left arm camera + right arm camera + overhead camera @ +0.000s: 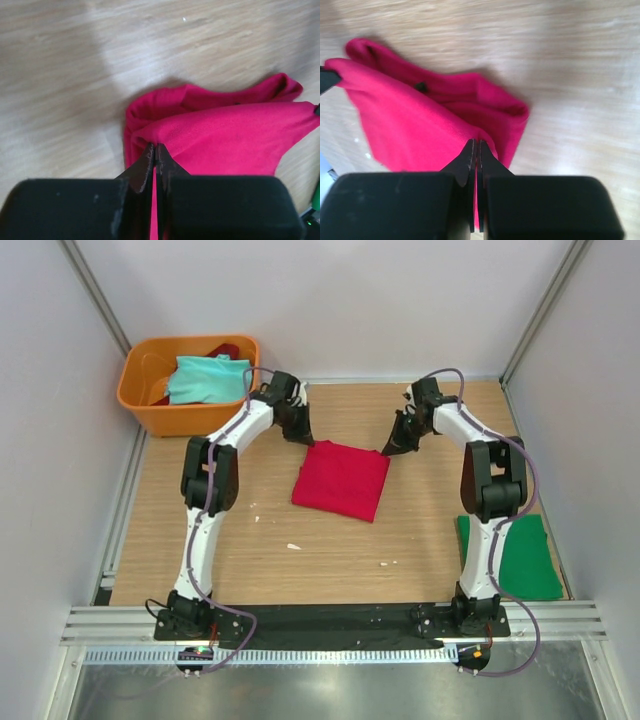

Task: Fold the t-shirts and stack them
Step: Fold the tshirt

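A bright red t-shirt (341, 480) lies folded into a rough square in the middle of the wooden table. My left gripper (303, 436) is shut on its far left corner; the left wrist view shows red cloth (225, 140) pinched between the fingertips (144, 165). At the far right corner my right gripper (392, 450) is shut on the same shirt (420, 125), cloth held between its fingertips (487, 162). A dark green t-shirt (525, 555) lies folded flat at the right edge. A pale teal t-shirt (205, 378) sits in the orange tub.
The orange plastic tub (150, 405) stands at the back left corner, with a bit of dark red cloth (225, 348) behind the teal one. White walls and metal rails enclose the table. A few white specks (293, 546) lie on the wood.
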Robot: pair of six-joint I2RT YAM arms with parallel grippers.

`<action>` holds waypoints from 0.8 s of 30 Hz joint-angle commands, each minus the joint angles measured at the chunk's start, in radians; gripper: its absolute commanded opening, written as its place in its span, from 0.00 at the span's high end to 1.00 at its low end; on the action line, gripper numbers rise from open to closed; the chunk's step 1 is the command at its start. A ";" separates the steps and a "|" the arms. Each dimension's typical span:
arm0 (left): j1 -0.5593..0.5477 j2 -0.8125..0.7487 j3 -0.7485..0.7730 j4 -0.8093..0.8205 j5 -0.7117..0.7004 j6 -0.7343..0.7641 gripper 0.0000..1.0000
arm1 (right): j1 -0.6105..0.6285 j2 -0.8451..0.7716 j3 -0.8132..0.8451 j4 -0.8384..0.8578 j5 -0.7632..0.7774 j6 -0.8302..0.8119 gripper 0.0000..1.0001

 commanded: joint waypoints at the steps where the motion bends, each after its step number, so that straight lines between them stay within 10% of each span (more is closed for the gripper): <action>1: -0.001 -0.148 -0.034 0.062 -0.001 -0.026 1.00 | 0.012 -0.163 -0.015 -0.020 0.009 0.034 0.98; 24: -0.045 0.159 0.327 0.096 -0.080 -0.029 0.78 | -0.074 -0.071 -0.099 0.195 0.216 0.113 0.96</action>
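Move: The red folded t-shirt's two far corners are already in the shut fingers. Its middle lies about 9 cm back, 8 cm right and 3 cm below the left hand, and 7 cm back, 11 cm left of the right hand. Bare table is next: the left corner's spot 5 cm ahead, 4 cm right; the right corner's 1 cm ahead, 5 cm right of the right hand. The orange bin stands some 13 cm ahead, 31 cm left of the left hand. The t-shirt's pinched far edge is whipped up about 6 cm by both hands and brought back down to the table, the left hand carrying its corner forward and to the right, the right hand carrying its own mainly rightward while turning some 15 degrees clockwise. The left fingers part slightly around the cloth on the way down; the right ones keep their pinch. ##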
